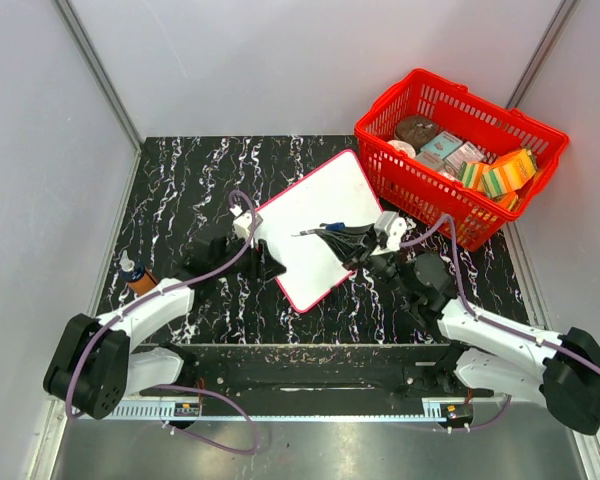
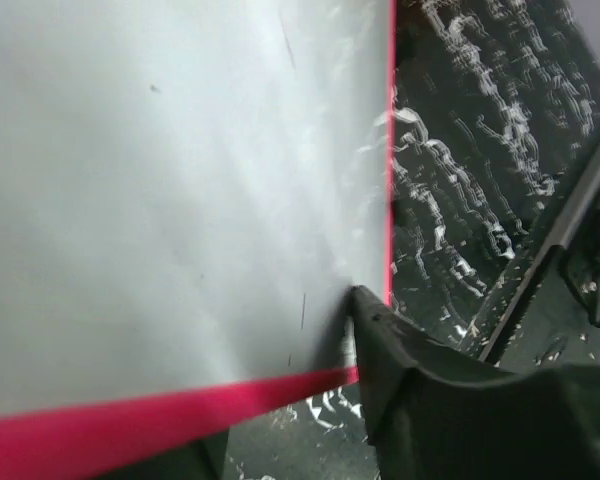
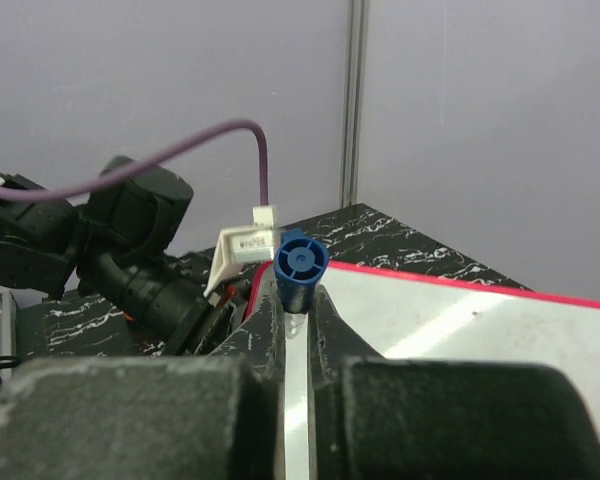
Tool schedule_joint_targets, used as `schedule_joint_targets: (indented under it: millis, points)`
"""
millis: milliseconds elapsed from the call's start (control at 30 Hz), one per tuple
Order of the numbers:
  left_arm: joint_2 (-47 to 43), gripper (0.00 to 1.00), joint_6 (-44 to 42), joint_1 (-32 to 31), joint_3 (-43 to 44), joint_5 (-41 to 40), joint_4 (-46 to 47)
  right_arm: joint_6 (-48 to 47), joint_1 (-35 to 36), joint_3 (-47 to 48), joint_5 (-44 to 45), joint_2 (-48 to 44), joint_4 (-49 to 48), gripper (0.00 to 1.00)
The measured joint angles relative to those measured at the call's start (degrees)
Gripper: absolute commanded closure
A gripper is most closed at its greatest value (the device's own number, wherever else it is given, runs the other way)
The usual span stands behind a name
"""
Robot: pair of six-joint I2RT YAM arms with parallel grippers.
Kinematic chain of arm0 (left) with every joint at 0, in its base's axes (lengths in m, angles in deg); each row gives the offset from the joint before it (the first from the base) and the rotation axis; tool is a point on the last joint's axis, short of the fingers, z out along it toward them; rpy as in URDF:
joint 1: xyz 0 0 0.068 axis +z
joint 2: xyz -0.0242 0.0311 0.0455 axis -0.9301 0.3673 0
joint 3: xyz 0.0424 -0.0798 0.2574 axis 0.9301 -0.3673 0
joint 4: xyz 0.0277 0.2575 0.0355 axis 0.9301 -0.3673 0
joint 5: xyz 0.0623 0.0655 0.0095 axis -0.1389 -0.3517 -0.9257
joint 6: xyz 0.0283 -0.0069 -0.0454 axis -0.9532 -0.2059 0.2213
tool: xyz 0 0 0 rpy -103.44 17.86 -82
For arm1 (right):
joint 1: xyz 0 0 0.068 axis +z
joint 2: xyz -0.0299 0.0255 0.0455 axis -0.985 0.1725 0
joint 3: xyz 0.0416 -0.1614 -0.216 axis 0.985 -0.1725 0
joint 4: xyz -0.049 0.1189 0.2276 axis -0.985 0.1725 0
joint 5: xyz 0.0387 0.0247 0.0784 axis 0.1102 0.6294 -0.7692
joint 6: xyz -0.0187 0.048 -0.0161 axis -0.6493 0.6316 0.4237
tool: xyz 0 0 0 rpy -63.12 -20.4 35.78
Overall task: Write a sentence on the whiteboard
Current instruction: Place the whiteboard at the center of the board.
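Note:
The whiteboard (image 1: 320,225), white with a thin red rim, lies tilted on the black marbled table. Its surface shows no writing, so the sentence is not in view. My right gripper (image 1: 342,243) reaches over the board's middle and is shut on a marker with a blue end (image 3: 301,262), held between the fingertips (image 3: 272,310). My left gripper (image 1: 265,262) is at the board's left edge. In the left wrist view the board (image 2: 180,200) fills most of the frame. Its red rim lies between the parted jaws of my left gripper (image 2: 280,380), with one finger (image 2: 400,370) over the corner.
A red basket (image 1: 420,195) full of boxes and packets stands at the back right, close to the board's far corner. A small bottle with an orange band (image 1: 135,275) stands at the table's left edge. Grey walls enclose the table (image 1: 180,180).

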Motion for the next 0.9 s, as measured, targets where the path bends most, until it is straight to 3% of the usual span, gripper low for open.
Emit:
schedule_joint_targets:
  millis: [300, 900]
  points:
    - [0.39, 0.44, 0.2, 0.0, 0.0, -2.49, -6.19, 0.83, 0.0, -0.02, 1.44, -5.79, 3.08, 1.0]
    - [-4.2, 0.13, -2.25, -1.07, 0.0, -7.06, -9.68, 0.81, 0.02, -0.13, 2.93, -9.01, 5.84, 1.0]
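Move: The whiteboard's middle lies about 11 cm ahead of the left hand and 10 cm to its right, some 4 cm lower; the parting fingers straddle its near-left edge. For the right hand, with the pen pinched in it, the whiteboard's middle is roughly 10 cm ahead, level sideways and some 24 cm below. The red basket stands beyond the board, about 20 cm ahead of the right hand and 26 cm to its right, 17 cm lower. Down about 3 cm and a little left, the left hand sinks at the whiteboard's near-left edge, rolling some 5 degrees so its left side rises, then lifts back slightly; its already parting fingers spread from half open to nearly full, either side of the edge. Meanwhile the right hand keeps its pinch on the pen, rising and drifting right, then stays high over the board. ##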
